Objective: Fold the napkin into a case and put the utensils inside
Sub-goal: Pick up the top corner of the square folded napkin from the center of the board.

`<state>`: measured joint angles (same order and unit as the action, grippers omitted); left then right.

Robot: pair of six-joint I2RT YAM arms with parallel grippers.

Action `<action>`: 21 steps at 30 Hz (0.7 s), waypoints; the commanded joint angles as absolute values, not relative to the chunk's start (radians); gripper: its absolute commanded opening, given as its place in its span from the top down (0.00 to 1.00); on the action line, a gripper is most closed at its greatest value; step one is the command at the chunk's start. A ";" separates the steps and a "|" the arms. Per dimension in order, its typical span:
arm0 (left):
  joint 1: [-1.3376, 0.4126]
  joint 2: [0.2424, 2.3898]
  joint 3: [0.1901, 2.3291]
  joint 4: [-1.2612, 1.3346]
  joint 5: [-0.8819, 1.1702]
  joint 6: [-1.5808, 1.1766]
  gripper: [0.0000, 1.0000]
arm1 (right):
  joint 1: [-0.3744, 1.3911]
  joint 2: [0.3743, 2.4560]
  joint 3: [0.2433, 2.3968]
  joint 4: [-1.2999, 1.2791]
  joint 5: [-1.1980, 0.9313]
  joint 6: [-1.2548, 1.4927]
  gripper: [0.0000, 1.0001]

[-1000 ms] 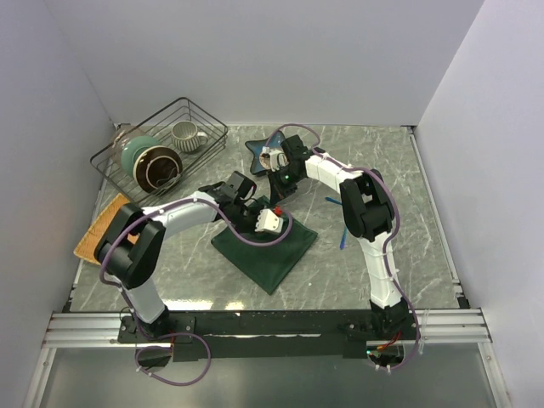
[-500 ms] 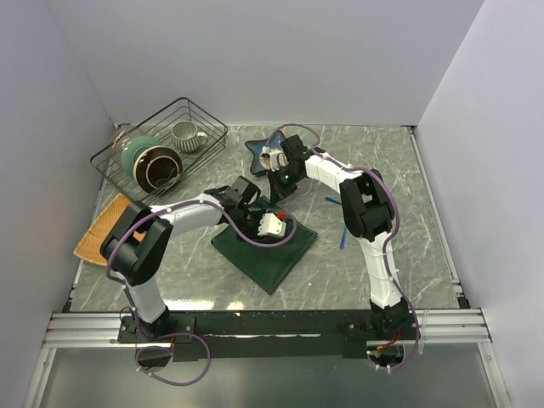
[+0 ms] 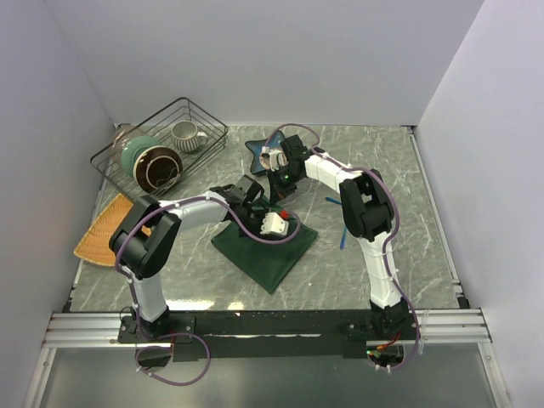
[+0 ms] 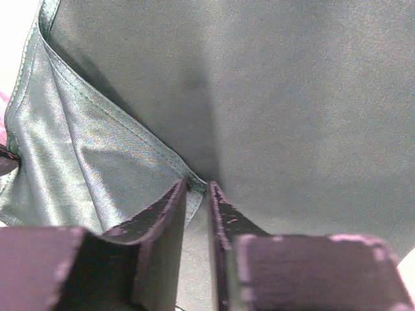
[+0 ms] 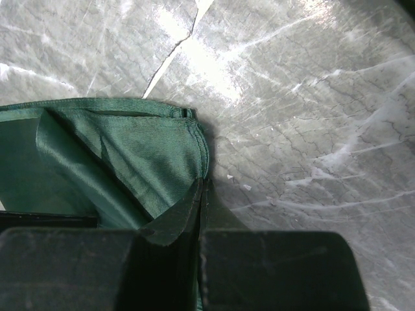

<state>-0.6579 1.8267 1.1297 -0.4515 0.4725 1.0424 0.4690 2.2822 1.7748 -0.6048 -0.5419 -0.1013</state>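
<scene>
The dark green napkin [image 3: 263,255] lies folded on the marble table in front of both arms. My left gripper [image 3: 280,228] hovers low over its far part. In the left wrist view its jaws stand a narrow gap apart, and a folded hem of the napkin [image 4: 130,168] runs up to the left gripper [image 4: 197,186]. My right gripper [image 3: 276,197] is at the napkin's far corner. In the right wrist view the right gripper [image 5: 201,184] is shut on the edge of the napkin [image 5: 142,155]. A blue utensil [image 3: 342,238] lies right of the cloth. A pink sliver shows at the left wrist view's left edge.
A wire basket [image 3: 204,119] with a cup and bowls stands at the back left. A blue star-shaped dish [image 3: 257,150] sits behind the right gripper. An orange-tan mat [image 3: 93,238] lies by the left wall. White walls enclose the table.
The left arm's elbow has swung right and the left gripper has shifted slightly over the napkin, its jaws parting from shut. The right arm has held still on the corner.
</scene>
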 commanded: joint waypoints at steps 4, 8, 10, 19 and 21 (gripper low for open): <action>-0.652 1.829 1.196 -0.505 0.518 1.075 0.88 | 0.480 2.298 1.815 -0.591 -0.541 -0.107 1.00; -0.652 1.809 1.213 -0.531 0.538 1.072 0.96 | 0.480 2.296 1.809 -0.589 -0.538 -0.110 1.00; -0.652 1.793 1.216 -0.545 0.555 1.066 0.99 | 0.480 2.296 1.804 -0.588 -0.535 -0.112 1.00; -0.667 1.709 1.174 -0.580 0.604 1.026 0.99 | 0.480 2.296 1.805 -0.586 -0.532 -0.109 1.00; -0.678 1.689 1.151 -0.587 0.612 1.006 0.99 | 0.480 2.298 1.804 -0.584 -0.532 -0.106 1.00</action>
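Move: The folded-over top corner of the napkin lies right between my left fingertips, about 1 cm below my hand point. The napkin's far end, under my right hand, is some 12 cm ahead of the left hand and 3 cm to its right; the side corner is about 16 cm to the right and level; the near corner is roughly 17 cm back and 4 cm right. From my right hand the folded-over corner lies about 12 cm back and 3 cm left. I shut my part-open left fingers on the tip of the folded-over corner and pinch it, easing upward even while they close. Then I lift about 3 cm off the napkin, drawing back roughly 1 cm towards my base, with my wrist hardly turning. My right hand stays put, its shut fingers still on the napkin's far end. ##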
